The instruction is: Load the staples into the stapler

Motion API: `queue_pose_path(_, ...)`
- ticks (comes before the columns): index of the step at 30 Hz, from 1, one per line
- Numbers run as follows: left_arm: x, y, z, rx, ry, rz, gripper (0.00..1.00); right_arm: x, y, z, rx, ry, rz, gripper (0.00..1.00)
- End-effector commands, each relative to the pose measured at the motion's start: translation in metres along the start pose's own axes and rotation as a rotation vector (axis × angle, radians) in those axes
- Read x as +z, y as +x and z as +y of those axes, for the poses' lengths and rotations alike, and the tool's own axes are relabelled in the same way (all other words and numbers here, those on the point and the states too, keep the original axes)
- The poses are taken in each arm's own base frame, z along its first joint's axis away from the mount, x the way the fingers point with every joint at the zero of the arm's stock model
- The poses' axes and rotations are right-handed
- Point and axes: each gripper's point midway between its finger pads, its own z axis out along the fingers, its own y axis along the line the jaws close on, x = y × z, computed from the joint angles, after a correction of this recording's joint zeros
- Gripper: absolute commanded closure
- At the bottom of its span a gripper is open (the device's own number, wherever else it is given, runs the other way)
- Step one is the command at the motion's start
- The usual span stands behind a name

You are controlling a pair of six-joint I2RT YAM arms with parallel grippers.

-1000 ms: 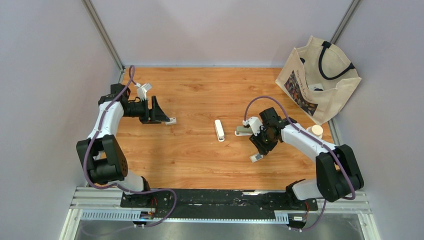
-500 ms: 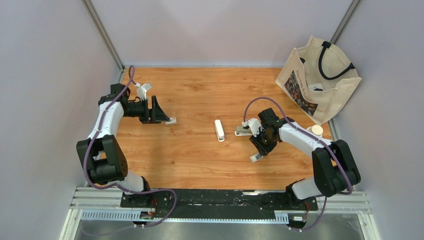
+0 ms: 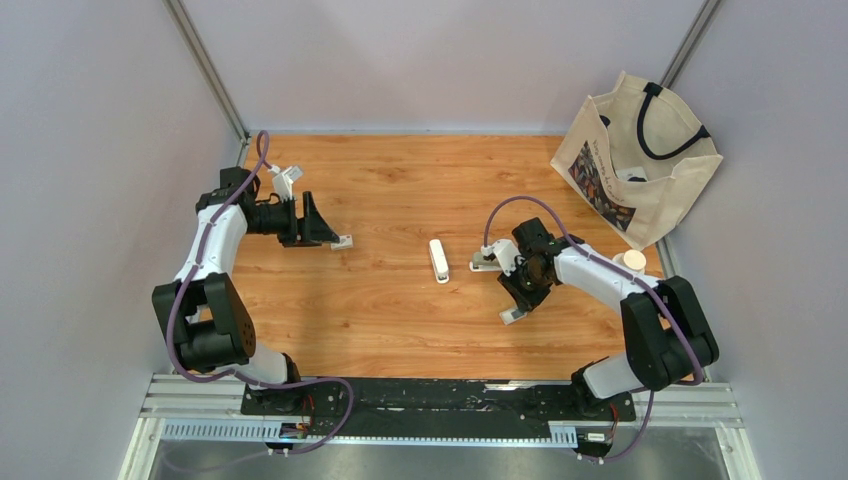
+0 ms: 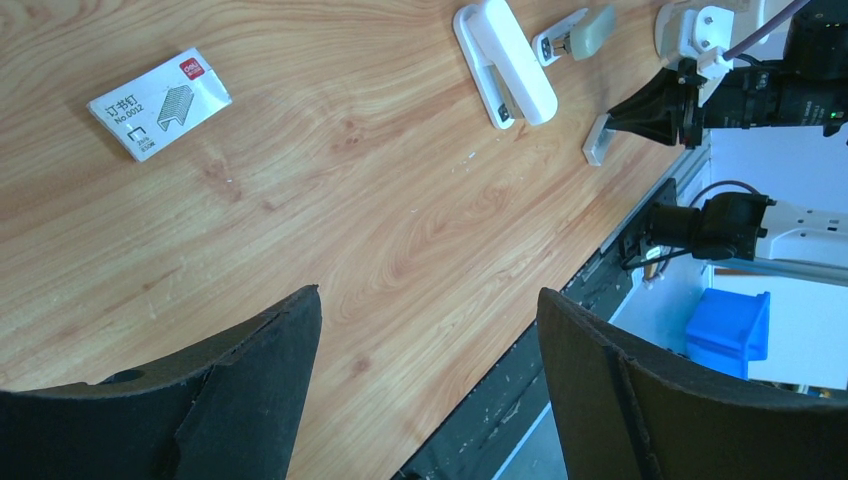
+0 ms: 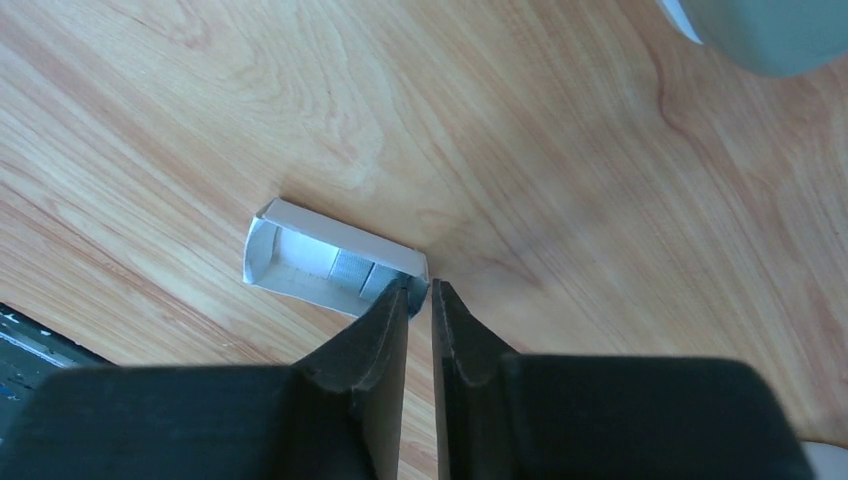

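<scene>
The white stapler (image 3: 438,260) (image 4: 505,62) lies mid-table, apart from both grippers. Near the front right sits a small open white tray (image 3: 514,315) (image 5: 330,262), and the grey staples (image 5: 352,266) lie inside it. My right gripper (image 3: 518,303) (image 5: 420,288) is down at the tray's right end. Its jaws are almost together, one tip inside the tray and one outside, with the end wall between them. My left gripper (image 3: 322,232) (image 4: 428,292) hovers wide open and empty over the left of the table, beside the labelled staple-box sleeve (image 3: 342,241) (image 4: 160,103).
A small grey-and-white object (image 3: 487,262) (image 4: 575,32) lies just right of the stapler. A beige round item (image 3: 631,261) stands by the right arm. A canvas tote bag (image 3: 640,160) leans in the far right corner. Walls close in on both sides.
The right gripper's jaws have narrowed from clearly apart to almost together at the tray's end, and that arm has shifted slightly left. The left arm has not moved.
</scene>
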Motion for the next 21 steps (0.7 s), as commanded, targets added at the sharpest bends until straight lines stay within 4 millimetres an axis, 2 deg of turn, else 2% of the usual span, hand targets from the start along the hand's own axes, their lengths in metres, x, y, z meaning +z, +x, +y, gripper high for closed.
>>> queue_pose_path(1,-0.005,-0.005,-0.006,0.03,-0.005,-0.034,0.13,-0.005,-0.01,-0.003,0.002,0.027,-0.036,0.86)
queue_pose_path(3,-0.005,-0.005,-0.006,0.034,-0.005,-0.036,0.13,-0.007,-0.011,-0.005,-0.002,0.04,-0.049,0.94)
queue_pose_path(7,-0.006,-0.005,-0.006,0.034,-0.009,-0.038,0.13,-0.012,-0.016,-0.008,-0.006,0.067,-0.08,0.99)
queue_pose_path(16,-0.008,-0.006,-0.007,0.045,-0.015,-0.043,0.13,-0.023,-0.026,-0.014,-0.046,0.152,-0.162,1.0)
queue_pose_path(21,-0.008,-0.005,-0.007,0.043,-0.016,-0.043,0.13,-0.017,-0.02,-0.015,-0.049,0.165,-0.123,1.0)
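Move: Just inside the near end of the open staples tray, the right hand has its slightly parted fingers straddling the end wall; the tray's middle lies about 2 cm to its left, 1 cm back and 1 cm lower. The green stapler stands some 7 cm ahead and 6 cm left, the white stapler about 7 cm ahead and 14 cm left. From the idle left hand the tray is roughly 30 cm right, 12 cm back and 16 cm down. Closing its fingers fully on the tray's end wall while barely moving, the right hand pinches the thin card, then rises about 2 cm and goes a little over 1 cm forward, towards the green stapler's side, with the tray's end at its tips. The fingertips swing forward by some 10 degrees on the way up and stay shut. ##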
